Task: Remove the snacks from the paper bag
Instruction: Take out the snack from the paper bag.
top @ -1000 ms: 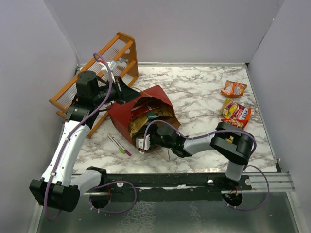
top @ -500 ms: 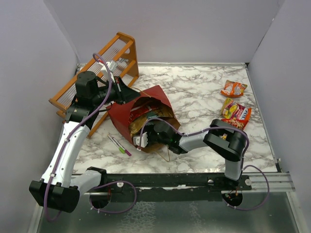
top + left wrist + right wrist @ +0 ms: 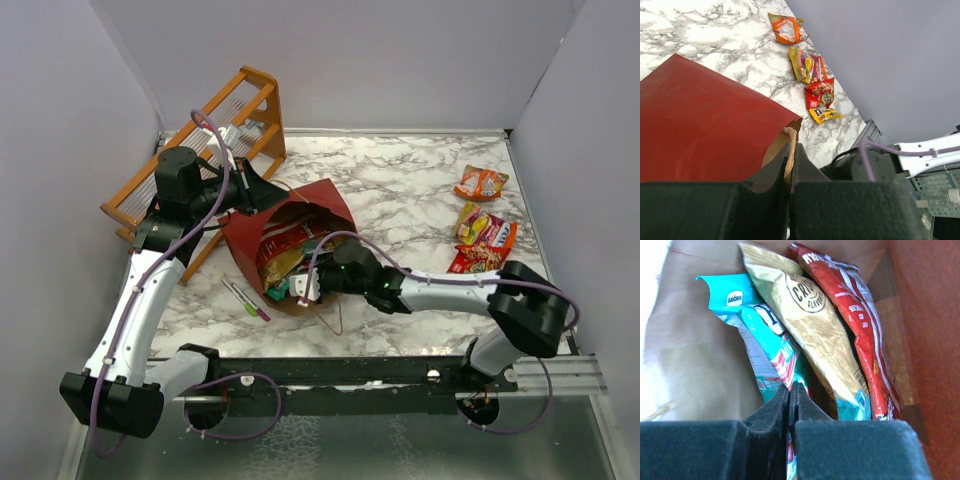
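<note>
The dark red paper bag (image 3: 262, 232) lies on its side, its mouth toward the arms. My left gripper (image 3: 272, 199) is shut above the bag's top rim, with the tan handle (image 3: 790, 140) pinched between its fingers (image 3: 805, 165). Inside the bag (image 3: 690, 360) lie a teal packet (image 3: 760, 330), a gold packet (image 3: 810, 325) and a red packet (image 3: 860, 325). My right gripper (image 3: 792, 388) is inside the mouth, shut on the teal packet's lower edge. Several snacks (image 3: 484, 232) lie out on the table at the right.
An orange wooden rack (image 3: 215, 130) stands at the back left beside the left arm. Two thin markers (image 3: 245, 298), green and pink, lie left of the bag's mouth. An orange packet (image 3: 481, 182) lies near the right wall.
The right gripper has closed on the teal packet in the bag's mouth. The right arm's elbow has swung out to the right. The left arm has stayed put.
</note>
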Controlling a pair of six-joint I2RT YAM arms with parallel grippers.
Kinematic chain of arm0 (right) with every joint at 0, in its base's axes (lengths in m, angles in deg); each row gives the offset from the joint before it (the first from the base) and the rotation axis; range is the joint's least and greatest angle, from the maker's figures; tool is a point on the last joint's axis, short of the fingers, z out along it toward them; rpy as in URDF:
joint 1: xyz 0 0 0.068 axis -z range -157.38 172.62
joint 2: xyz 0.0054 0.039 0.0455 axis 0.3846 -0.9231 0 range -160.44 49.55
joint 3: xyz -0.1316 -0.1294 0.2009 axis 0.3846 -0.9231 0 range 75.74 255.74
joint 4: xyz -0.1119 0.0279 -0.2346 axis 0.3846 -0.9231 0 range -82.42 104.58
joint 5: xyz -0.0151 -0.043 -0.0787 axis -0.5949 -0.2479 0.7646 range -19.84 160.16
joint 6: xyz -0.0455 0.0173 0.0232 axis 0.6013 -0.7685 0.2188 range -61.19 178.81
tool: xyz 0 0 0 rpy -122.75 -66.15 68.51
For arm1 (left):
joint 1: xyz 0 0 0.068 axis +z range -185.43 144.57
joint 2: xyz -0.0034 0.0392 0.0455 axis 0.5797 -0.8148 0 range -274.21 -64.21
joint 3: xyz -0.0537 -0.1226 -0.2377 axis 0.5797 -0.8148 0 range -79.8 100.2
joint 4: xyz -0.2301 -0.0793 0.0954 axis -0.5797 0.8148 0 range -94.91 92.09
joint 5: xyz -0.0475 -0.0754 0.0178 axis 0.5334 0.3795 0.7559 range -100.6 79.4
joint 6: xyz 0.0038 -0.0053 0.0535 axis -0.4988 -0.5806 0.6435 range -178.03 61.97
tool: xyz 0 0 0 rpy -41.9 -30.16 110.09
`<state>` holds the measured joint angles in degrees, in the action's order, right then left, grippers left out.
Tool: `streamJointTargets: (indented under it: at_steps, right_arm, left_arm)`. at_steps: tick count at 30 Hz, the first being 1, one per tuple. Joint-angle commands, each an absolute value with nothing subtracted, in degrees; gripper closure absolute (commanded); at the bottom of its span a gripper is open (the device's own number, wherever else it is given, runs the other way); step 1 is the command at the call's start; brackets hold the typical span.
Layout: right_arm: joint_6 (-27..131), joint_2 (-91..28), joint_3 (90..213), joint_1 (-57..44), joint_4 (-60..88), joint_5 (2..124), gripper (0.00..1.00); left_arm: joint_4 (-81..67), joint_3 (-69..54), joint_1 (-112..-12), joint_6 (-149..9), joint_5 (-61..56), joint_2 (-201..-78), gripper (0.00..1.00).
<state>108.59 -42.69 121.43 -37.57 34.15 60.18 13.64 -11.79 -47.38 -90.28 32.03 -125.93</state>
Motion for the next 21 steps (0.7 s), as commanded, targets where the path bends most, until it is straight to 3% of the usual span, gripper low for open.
streamJointTargets:
  at_steps: [1,9,17,21]
  right_arm:
    - [103.08,-34.49,121.87,-37.63,17.48,49.31,0.99]
    - [91.74,-13.56,119.73,-37.63,9.93,45.32,0.99]
    - [84.6,2.0,123.73,-37.67,13.58,49.69,0.99]
    - [80.24,5.59,123.9,-37.66,19.46,57.93,0.99]
  left_arm:
    - [12.74,-10.9,-47.03,-90.0,31.68,-125.16,1.0]
    - [12.62,-10.33,-47.03,-89.96,31.92,-125.87,1.0]
    - [12.46,-10.49,-47.04,-89.96,31.83,-126.26,1.0]
    - [12.54,-10.56,-47.03,-90.05,31.77,-126.03,1.0]
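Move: The right fingers already pinch the turquoise snack inside the bag; its middle is about 6 cm left of them and 2 cm lower. The gold snack lies some 4 cm ahead and 6 cm left, the red bag snack about 8 cm ahead and 4 cm left. The red table snack, beside those already out, lies 8 cm ahead, 40 cm right and 9 cm below the right hand; from the left hand it is about 3 cm ahead, 42 cm right and 35 cm down. Keep the right fingers shut on the turquoise snack and draw it back and to the right towards the bag's open mouth, then sweep mostly upward, rising about 21 cm in all while ending 10 cm back and 9 cm right. Swing the downward-pointing fingers up some 30 degrees on the rise. Hold the left gripper still, pinching the bag's handle. ##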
